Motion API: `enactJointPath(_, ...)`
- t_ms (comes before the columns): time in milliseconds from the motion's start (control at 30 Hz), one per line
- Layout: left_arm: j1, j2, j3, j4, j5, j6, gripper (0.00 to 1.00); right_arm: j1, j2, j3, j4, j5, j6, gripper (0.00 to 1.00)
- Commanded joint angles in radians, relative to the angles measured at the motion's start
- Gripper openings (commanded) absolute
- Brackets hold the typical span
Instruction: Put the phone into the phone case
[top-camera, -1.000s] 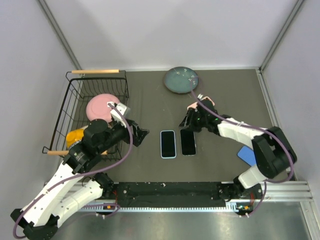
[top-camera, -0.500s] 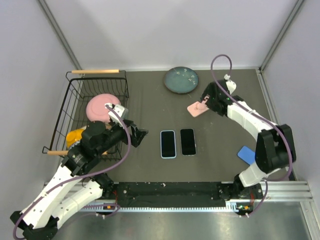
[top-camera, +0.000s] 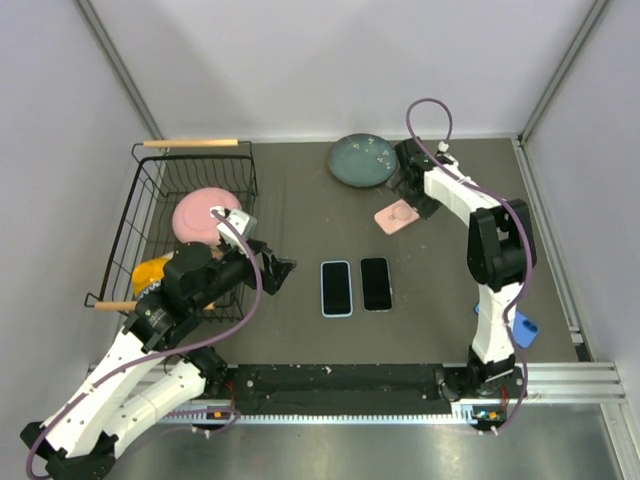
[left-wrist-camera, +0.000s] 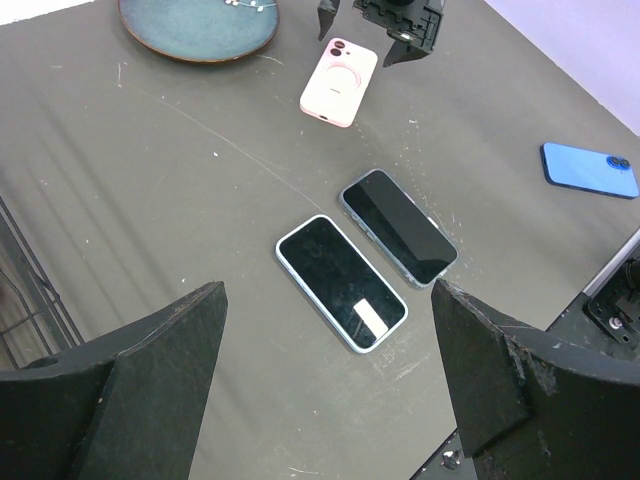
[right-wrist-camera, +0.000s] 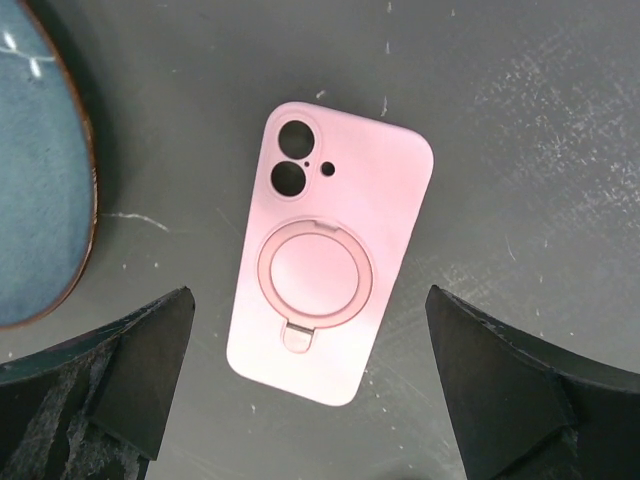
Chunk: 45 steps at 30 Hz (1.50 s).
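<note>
Two phones lie screen up, side by side at the table's middle: one with a light-blue rim (top-camera: 336, 288) (left-wrist-camera: 341, 283) and a dark one (top-camera: 376, 283) (left-wrist-camera: 399, 226). A pink phone case (top-camera: 397, 216) (right-wrist-camera: 327, 266) lies back up on the table, its ring stand showing; it also shows in the left wrist view (left-wrist-camera: 339, 82). My right gripper (top-camera: 413, 192) (right-wrist-camera: 310, 400) is open and empty just above the case, a finger to each side. My left gripper (top-camera: 276, 270) (left-wrist-camera: 325, 400) is open and empty, left of the phones.
A blue-green plate (top-camera: 362, 160) (right-wrist-camera: 40, 180) sits right beside the pink case at the back. A blue phone-shaped item (top-camera: 520, 324) (left-wrist-camera: 590, 169) lies at the right, partly behind the right arm. A wire basket (top-camera: 150, 215) with a pink dish stands at the left.
My right arm swung from the phones to the back of the table. The pink case it was holding now lies flat on the table under the open gripper. The left arm has hardly moved.
</note>
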Motion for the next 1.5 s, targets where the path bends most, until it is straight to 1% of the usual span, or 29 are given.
enactJointPath(0, 0.001, 0.002, -0.007, 0.044, -0.002, 0.011, 0.88, 0.01, 0.051, 0.088, -0.067, 0.033, 0.053, 0.99)
enactJointPath(500, -0.001, 0.012, -0.006, 0.045, 0.012, 0.009, 0.88, 0.02, 0.204, 0.208, -0.113, 0.036, 0.068, 0.98)
enactJointPath(700, 0.001, 0.014, -0.006, 0.045, 0.009, 0.011, 0.89, 0.023, 0.221, 0.223, -0.181, 0.05, 0.064, 0.93)
enactJointPath(833, 0.001, 0.014, -0.006, 0.045, 0.009, 0.011, 0.89, 0.023, 0.232, 0.229, -0.193, 0.053, 0.059, 0.89)
enactJointPath(933, 0.001, 0.011, -0.007, 0.044, 0.001, 0.012, 0.88, 0.021, 0.238, 0.225, -0.193, 0.038, 0.059, 0.88)
enactJointPath(1000, 0.001, 0.009, -0.007, 0.044, -0.004, 0.014, 0.88, 0.021, 0.241, 0.22, -0.195, 0.03, 0.058, 0.87)
enactJointPath(1100, 0.001, 0.008, -0.007, 0.041, -0.008, 0.015, 0.88, 0.021, 0.233, 0.208, -0.195, 0.025, 0.059, 0.84)
enactJointPath(1200, 0.001, 0.006, -0.007, 0.041, -0.014, 0.018, 0.88, 0.023, 0.216, 0.188, -0.192, 0.031, 0.038, 0.76)
enactJointPath(1267, 0.001, 0.006, -0.009, 0.041, -0.017, 0.018, 0.88, 0.02, 0.203, 0.174, -0.19, 0.036, 0.018, 0.73)
enactJointPath(1367, -0.001, 0.008, -0.01, 0.041, -0.008, 0.02, 0.87, 0.017, 0.152, 0.119, -0.158, 0.034, -0.01, 0.71)
enactJointPath(1433, 0.001, 0.012, -0.01, 0.044, -0.001, 0.018, 0.87, 0.012, 0.086, 0.036, -0.118, 0.024, -0.028, 0.69)
enactJointPath(1467, 0.001, 0.014, -0.009, 0.045, 0.012, 0.017, 0.86, 0.009, 0.062, -0.001, -0.051, 0.015, -0.053, 0.69)
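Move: The right hand hangs open above the pink phone case, whose middle is about 2 cm ahead, level sideways and some 5 cm below. From that hand the plate is about 17 cm ahead and 10 cm left; the dark-edged phone lies roughly 18 cm back and 8 cm left, the white-rimmed phone 19 cm back and 17 cm left, all about 5 cm lower. From the idle left hand the case is some 28 cm ahead, 27 cm right and 25 cm below. The right hand sinks about 5 cm onto the pink phone case with only a slight forward creep, its fingers tipping roughly 10 degrees steeper and straddling the case's two long sides. Once low, it all but stops and draws the wide-open fingers in by about a quarter of their range until the tips pinch the long edges near mid-length, beginning the grip. ##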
